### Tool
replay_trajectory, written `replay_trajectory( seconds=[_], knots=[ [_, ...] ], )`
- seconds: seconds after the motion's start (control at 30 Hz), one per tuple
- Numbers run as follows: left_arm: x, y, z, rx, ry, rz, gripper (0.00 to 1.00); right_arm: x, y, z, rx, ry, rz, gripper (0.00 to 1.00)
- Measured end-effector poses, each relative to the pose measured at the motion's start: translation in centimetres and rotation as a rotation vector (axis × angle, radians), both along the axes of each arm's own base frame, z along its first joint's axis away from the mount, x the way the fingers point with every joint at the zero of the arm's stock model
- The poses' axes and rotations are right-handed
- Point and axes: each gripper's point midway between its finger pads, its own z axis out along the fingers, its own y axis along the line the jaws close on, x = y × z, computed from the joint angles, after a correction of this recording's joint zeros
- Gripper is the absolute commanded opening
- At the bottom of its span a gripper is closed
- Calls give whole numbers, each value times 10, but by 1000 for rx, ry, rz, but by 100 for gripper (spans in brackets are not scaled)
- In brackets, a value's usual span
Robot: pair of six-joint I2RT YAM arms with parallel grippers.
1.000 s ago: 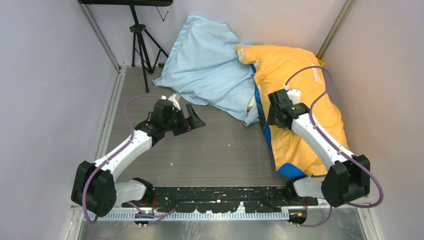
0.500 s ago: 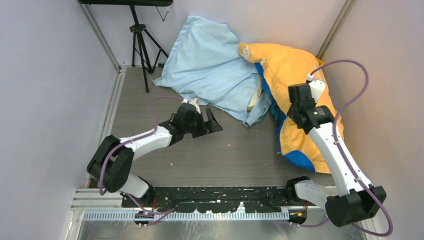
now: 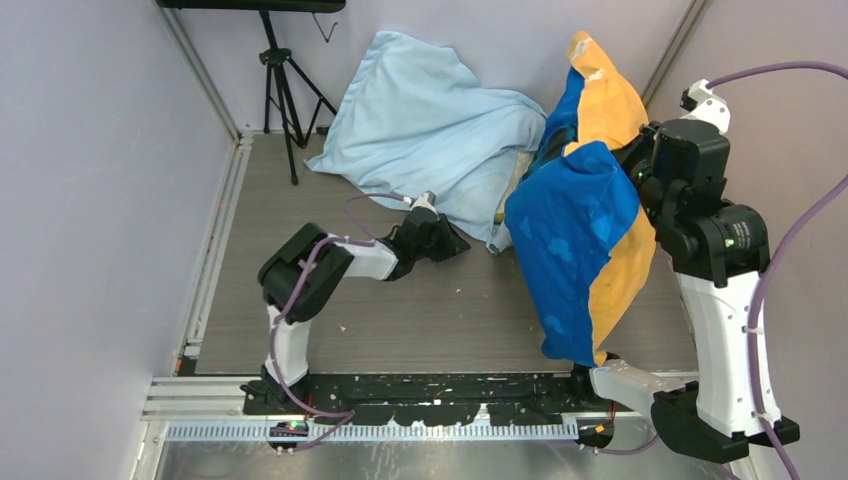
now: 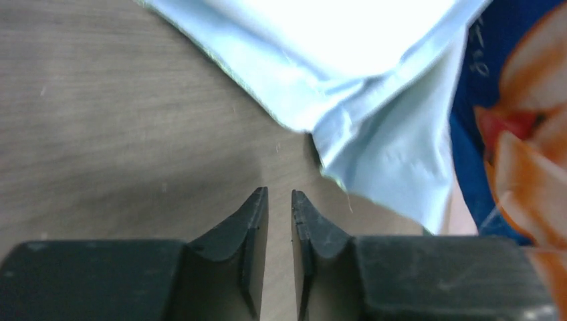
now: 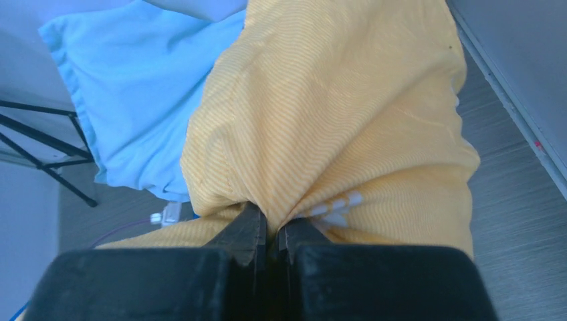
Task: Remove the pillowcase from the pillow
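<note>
My right gripper [image 5: 272, 227] is shut on a fold of the orange-yellow pillowcase [image 5: 334, 100], next to its small white printed mark [image 5: 334, 208]. In the top view the right gripper [image 3: 640, 165] holds the pillowcase [image 3: 615, 270] high at the right, and it hangs down with its blue inner side [image 3: 570, 230] turned out. The white pillow does not show clearly. My left gripper [image 3: 450, 242] lies low on the floor, and in the left wrist view [image 4: 279, 194] its jaws are nearly together and empty, just short of the corner of the pale light-blue cloth [image 4: 394, 147].
The pale light-blue cloth [image 3: 420, 130] is spread at the back centre. A black tripod [image 3: 283, 80] stands at the back left. Walls close in on the left, back and right. Grey floor [image 3: 400, 310] lies in front of the cloth.
My right arm rose and swung right, lifting the pillowcase off the floor so its blue inside shows. My left gripper moved right toward the light-blue cloth and closed from wide open.
</note>
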Motion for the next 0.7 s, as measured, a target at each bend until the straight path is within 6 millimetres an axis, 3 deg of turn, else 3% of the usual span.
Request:
replay_trajectory(
  seconds=[0.17,0.5,0.7],
  knots=[
    [39,-27,-26,-21,-22,55,3,-11,4,13,20,-21,32,0],
    [145,-99,-18,-81,-79,85,0,-54,-1,40,50,-127,66,0],
    [203,-130,-14,-130,-70,47,0,-75,10,49,91,-192,155,0]
  ],
)
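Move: My left hand, low over the table, aims at the light-blue cloth's near right corner, about 6 cm ahead, 6 cm right and 4 cm below. From that hand, a beige patch lies about 15 cm ahead and 11 cm right; the raised pillowcase's blue side hangs about 20 cm right, 3 cm back and 14 cm up. My right hand already grips the pillowcase; that corner is roughly 12 cm ahead, 19 cm left and 41 cm below it. I drive my left hand forward about 20 cm and rightwards some 13 cm, dipping slightly at first and then staying low, finishing closing its fingers on nothing as it runs in under the light-blue cloth beside the beige patch. Meanwhile my right hand keeps its grip on the pillowcase, drawing it back and up while the fingers tilt up and turn a little counter-clockwise. ##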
